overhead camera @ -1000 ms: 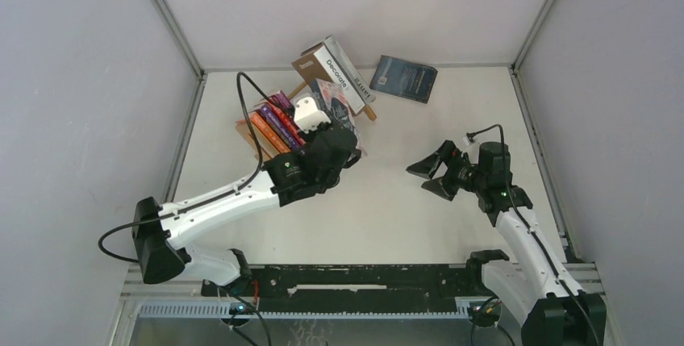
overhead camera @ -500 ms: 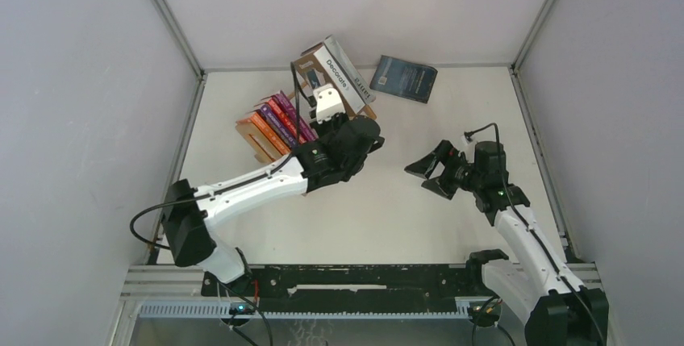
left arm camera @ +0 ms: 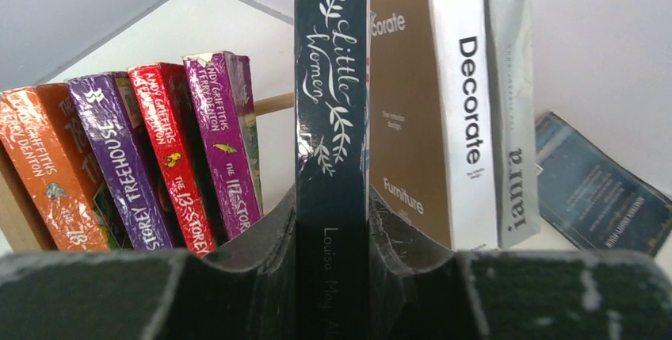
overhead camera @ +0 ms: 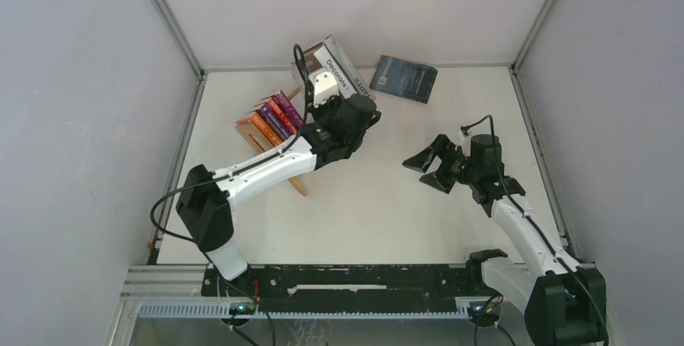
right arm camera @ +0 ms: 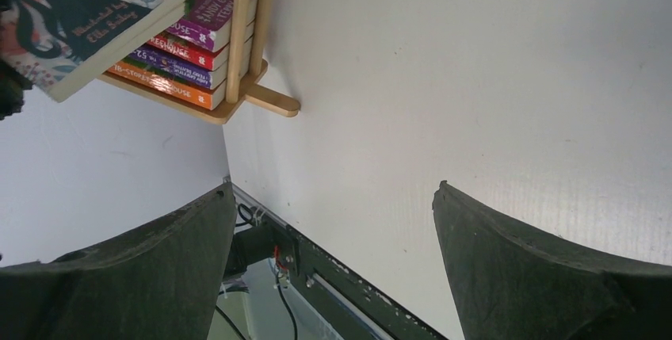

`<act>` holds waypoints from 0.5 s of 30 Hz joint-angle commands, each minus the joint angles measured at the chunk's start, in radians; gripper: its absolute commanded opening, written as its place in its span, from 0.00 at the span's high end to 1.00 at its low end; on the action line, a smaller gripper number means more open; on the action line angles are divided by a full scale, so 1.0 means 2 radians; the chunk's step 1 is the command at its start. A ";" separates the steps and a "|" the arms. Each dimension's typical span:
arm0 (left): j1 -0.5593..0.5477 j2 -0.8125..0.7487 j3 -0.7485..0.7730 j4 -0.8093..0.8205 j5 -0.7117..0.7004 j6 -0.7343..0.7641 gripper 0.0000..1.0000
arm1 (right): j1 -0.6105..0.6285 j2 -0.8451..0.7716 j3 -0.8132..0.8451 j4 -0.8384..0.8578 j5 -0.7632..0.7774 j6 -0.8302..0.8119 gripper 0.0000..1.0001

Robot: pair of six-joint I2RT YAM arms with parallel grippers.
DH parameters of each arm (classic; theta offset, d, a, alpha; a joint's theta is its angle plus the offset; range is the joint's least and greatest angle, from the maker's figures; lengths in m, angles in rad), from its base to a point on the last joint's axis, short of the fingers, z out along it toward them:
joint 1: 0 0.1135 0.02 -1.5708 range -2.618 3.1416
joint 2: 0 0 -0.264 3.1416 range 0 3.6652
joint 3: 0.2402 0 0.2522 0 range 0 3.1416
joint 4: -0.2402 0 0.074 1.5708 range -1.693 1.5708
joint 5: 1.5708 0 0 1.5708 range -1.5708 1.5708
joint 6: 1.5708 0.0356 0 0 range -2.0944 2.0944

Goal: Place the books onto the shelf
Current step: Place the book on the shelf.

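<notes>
My left gripper (left arm camera: 331,205) is shut on a dark blue book (left arm camera: 331,78) titled Little Women, held spine up. It hangs over the gap between the leaning paperbacks and the brown Decorate book (left arm camera: 404,118). The light-wood shelf (overhead camera: 300,187) holds orange (left arm camera: 47,166), purple (left arm camera: 119,158), red (left arm camera: 170,150) and magenta (left arm camera: 226,134) paperbacks. A grey book (left arm camera: 511,102) leans beside Decorate. From above, the left gripper (overhead camera: 355,116) covers the held book. My right gripper (overhead camera: 429,166) is open and empty, to the right of the shelf.
Another dark blue book (overhead camera: 404,78) lies flat near the back wall, right of the shelf. White walls with metal corner posts (overhead camera: 169,19) enclose the table. The black rail (overhead camera: 347,277) of the arm bases runs along the near edge.
My left arm has carried the held book away from the bases. The right gripper has barely moved, still open.
</notes>
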 commanded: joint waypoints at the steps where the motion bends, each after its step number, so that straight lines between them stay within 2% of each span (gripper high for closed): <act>1: 0.019 0.010 0.038 0.025 -0.017 -0.016 1.00 | 0.007 0.011 0.034 0.035 0.006 -0.010 0.00; 15: 0.066 0.075 0.037 0.031 -0.013 -0.046 1.00 | 0.026 0.076 0.048 0.074 0.012 -0.010 0.00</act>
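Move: The held Little Women book is bound for the shelf gap, whose middle is some 10 cm ahead of the left gripper, 6 cm to its left and 12 cm below. The purple book bounds the gap about 6 cm ahead and 11 cm left of this gripper, the brown Decorate book about 15 cm straight ahead, both some 10 cm lower. From the right gripper, the gap lies roughly 20 cm ahead and 28 cm left, about level. Lower the left gripper about 6 cm while carrying it forward some 4 cm and a little left, down and in towards the gap between the purple book and Decorate. Keep the Little Women book pinched upright by its spine and turn slightly counter-clockwise, under 10 degrees. Ease the empty, open right gripper forward and slightly left, about 2.5 cm in all. ##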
